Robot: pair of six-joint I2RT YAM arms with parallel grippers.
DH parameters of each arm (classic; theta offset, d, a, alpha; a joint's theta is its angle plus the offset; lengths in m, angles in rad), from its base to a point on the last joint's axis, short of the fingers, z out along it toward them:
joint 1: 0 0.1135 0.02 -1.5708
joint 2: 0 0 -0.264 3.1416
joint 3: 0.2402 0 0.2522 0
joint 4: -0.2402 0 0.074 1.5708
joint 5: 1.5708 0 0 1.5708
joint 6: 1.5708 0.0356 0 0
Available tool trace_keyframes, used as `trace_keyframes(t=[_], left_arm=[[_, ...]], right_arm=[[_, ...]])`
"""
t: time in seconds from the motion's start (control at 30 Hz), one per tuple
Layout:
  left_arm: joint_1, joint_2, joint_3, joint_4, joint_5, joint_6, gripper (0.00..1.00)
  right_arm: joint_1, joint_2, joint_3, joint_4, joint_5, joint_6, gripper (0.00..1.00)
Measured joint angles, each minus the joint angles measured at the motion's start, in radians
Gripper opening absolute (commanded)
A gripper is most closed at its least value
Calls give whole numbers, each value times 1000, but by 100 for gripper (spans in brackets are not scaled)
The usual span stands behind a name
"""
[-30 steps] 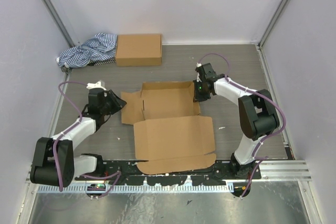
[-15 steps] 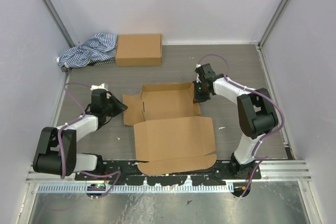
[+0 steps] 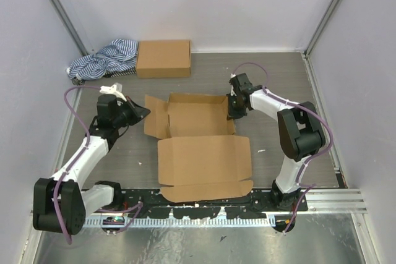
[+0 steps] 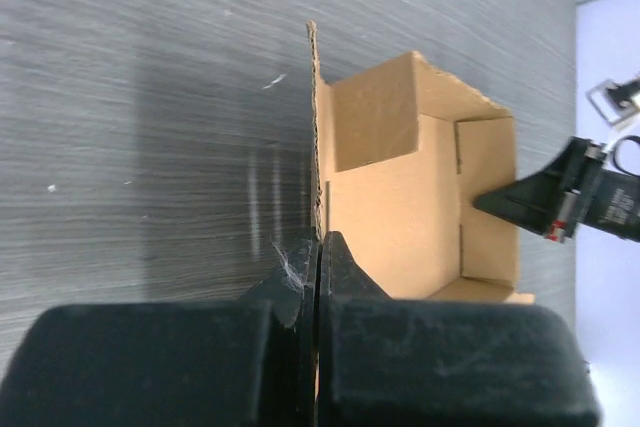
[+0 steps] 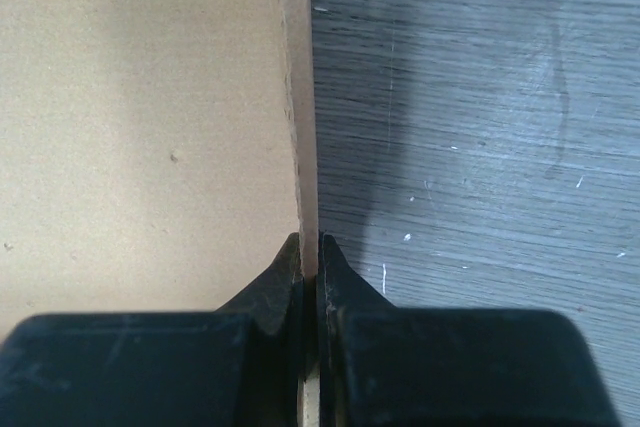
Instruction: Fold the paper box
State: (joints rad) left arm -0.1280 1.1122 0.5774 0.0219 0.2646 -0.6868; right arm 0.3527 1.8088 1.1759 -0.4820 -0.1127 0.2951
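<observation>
The paper box (image 3: 201,122) is a brown die-cut cardboard mailer lying open in the middle of the table. Its large lid panel (image 3: 204,164) lies flat toward the arms. My left gripper (image 3: 145,114) is shut on the edge of the box's left flap, and in the left wrist view the thin cardboard edge (image 4: 316,127) runs straight into the closed left gripper (image 4: 320,239). My right gripper (image 3: 233,112) is shut on the box's upright right wall (image 5: 305,97), seen between the jaws of the right gripper (image 5: 310,243). The box's inner floor (image 5: 150,147) fills that view's left half.
A second, compact brown cardboard box (image 3: 163,58) sits at the back left beside a blue-and-white striped cloth (image 3: 104,60). Pale enclosure walls stand on three sides. A black rail (image 3: 204,202) runs along the near edge under the lid panel.
My left gripper has shut on the box's left flap and swung back and up with it, so the flap now stands more upright. The right gripper has kept its hold and barely moved.
</observation>
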Motion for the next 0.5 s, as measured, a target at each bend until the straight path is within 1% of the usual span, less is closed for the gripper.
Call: trace_keyframes(t=[0.13,0.2,0.27,0.37,0.5], left_arm=[[-3,-2,29,-6,53,-13,1],[-11,6,29,-6,66,-22,5],[-26,16,29,-5,68,-27,14],[-73,37,29,3,71,-29,29],[-106,83,28,42,84,-28,41]], right_arm=[[19,11,21,-13,26,5,1],[35,19,33,-18,38,8,1],[48,26,44,-25,48,13,1],[65,38,61,-32,56,18,1],[74,44,71,-39,63,18,1]])
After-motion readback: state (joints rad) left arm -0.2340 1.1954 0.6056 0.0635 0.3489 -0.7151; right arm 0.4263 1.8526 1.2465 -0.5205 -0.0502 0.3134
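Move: The left end of the box, where its raised flap folds, lies about 6 cm right of the left hand that already pinches the flap's edge, level with it and some 8 cm below. The back wall's middle is roughly 18 cm right and 6 cm farther out; the lid panel lies about 19 cm right and 20 cm back. From the right hand, already holding the right wall, that left end is some 23 cm left and 1 cm back. The left flap, still pinched at its edge, is swung right towards upright at the box's left end: the left hand travels about 5 cm right, rising slightly at first and sinking again, turning some 10 degrees clockwise, its fingers opening partway late on. The right hand keeps its pinch on the right wall and draws it about 2 cm left, towards the left hand. ##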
